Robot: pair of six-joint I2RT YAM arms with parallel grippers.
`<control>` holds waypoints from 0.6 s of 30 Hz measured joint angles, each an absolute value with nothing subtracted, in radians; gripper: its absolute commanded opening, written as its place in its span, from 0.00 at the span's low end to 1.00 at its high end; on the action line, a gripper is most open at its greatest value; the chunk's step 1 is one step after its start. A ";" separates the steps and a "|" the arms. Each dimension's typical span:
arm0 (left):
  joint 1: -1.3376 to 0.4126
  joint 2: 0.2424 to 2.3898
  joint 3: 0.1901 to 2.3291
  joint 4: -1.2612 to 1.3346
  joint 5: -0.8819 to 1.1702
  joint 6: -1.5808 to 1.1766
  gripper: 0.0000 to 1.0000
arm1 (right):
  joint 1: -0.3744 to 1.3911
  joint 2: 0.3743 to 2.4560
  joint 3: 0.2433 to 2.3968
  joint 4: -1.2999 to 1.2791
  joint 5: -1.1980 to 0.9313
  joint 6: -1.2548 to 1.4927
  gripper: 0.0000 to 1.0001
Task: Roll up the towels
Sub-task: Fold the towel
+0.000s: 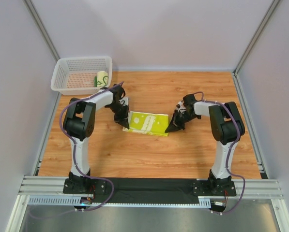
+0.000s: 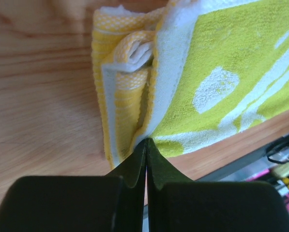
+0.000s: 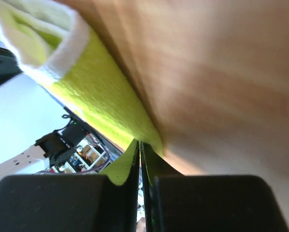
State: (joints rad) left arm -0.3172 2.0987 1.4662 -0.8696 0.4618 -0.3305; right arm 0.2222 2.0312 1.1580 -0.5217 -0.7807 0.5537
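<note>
A lime-yellow towel [image 1: 147,123] with pale squiggles lies flat in the middle of the wooden table. My left gripper [image 1: 126,124] is shut on the towel's left edge. In the left wrist view, the left gripper's [image 2: 146,141] tips pinch the white-and-yellow hem, and the towel's [image 2: 221,58] edge is folded and curled over beside them. My right gripper [image 1: 171,128] is shut on the towel's right corner. In the right wrist view the towel's [image 3: 100,92] cloth runs into the tips of the right gripper [image 3: 140,142]. A rolled towel [image 1: 102,78] lies in the basket.
A white mesh basket [image 1: 81,60] stands at the table's back left corner, close behind my left arm. Grey walls enclose the table on three sides. Bare wood lies in front of and behind the flat towel.
</note>
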 measured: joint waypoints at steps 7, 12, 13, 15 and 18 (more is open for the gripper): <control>-0.318 2.099 1.571 -0.944 0.237 -0.274 0.19 | 0.261 1.969 1.228 -0.738 -0.642 0.508 0.06; -0.329 2.098 1.683 -0.993 0.135 -0.251 0.28 | 0.270 1.967 1.374 -0.751 -0.680 0.506 0.06; -0.335 2.096 1.697 -0.998 0.126 -0.250 0.29 | 0.270 1.970 1.400 -0.746 -0.696 0.509 0.06; -0.346 2.085 1.705 -1.009 0.123 -0.248 0.30 | 0.271 1.983 1.448 -0.732 -0.729 0.517 0.05; -0.354 2.065 1.703 -1.028 0.126 -0.248 0.31 | 0.274 2.023 1.498 -0.708 -0.762 0.526 0.04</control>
State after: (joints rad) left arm -0.3542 2.0655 1.7035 -1.0275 0.1265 -0.2481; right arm 0.2741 2.0228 1.4982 -0.7082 -0.7624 0.5262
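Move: The folded towel lies flat between my hands. Its middle is about 8 cm to the right of my left hand and 3 cm ahead, and about 8 cm to the left of my right hand and 4 cm ahead, level with both fingertips, which sit on its near corners. From my left hand the basket is about 28 cm ahead and 20 cm left, with rolled towels in it about 27 cm ahead and 12 cm left. With shut fingertips on the towel's near left corner, I push my left hand forward and left, staying low, then lift it clear some 5 cm while the fingers part a third of the way. My right hand first draws the right end back about 2 cm, staying low, then comes free, swinging up and forward, somewhat left, nearly shut, to hang over the far right corner. ##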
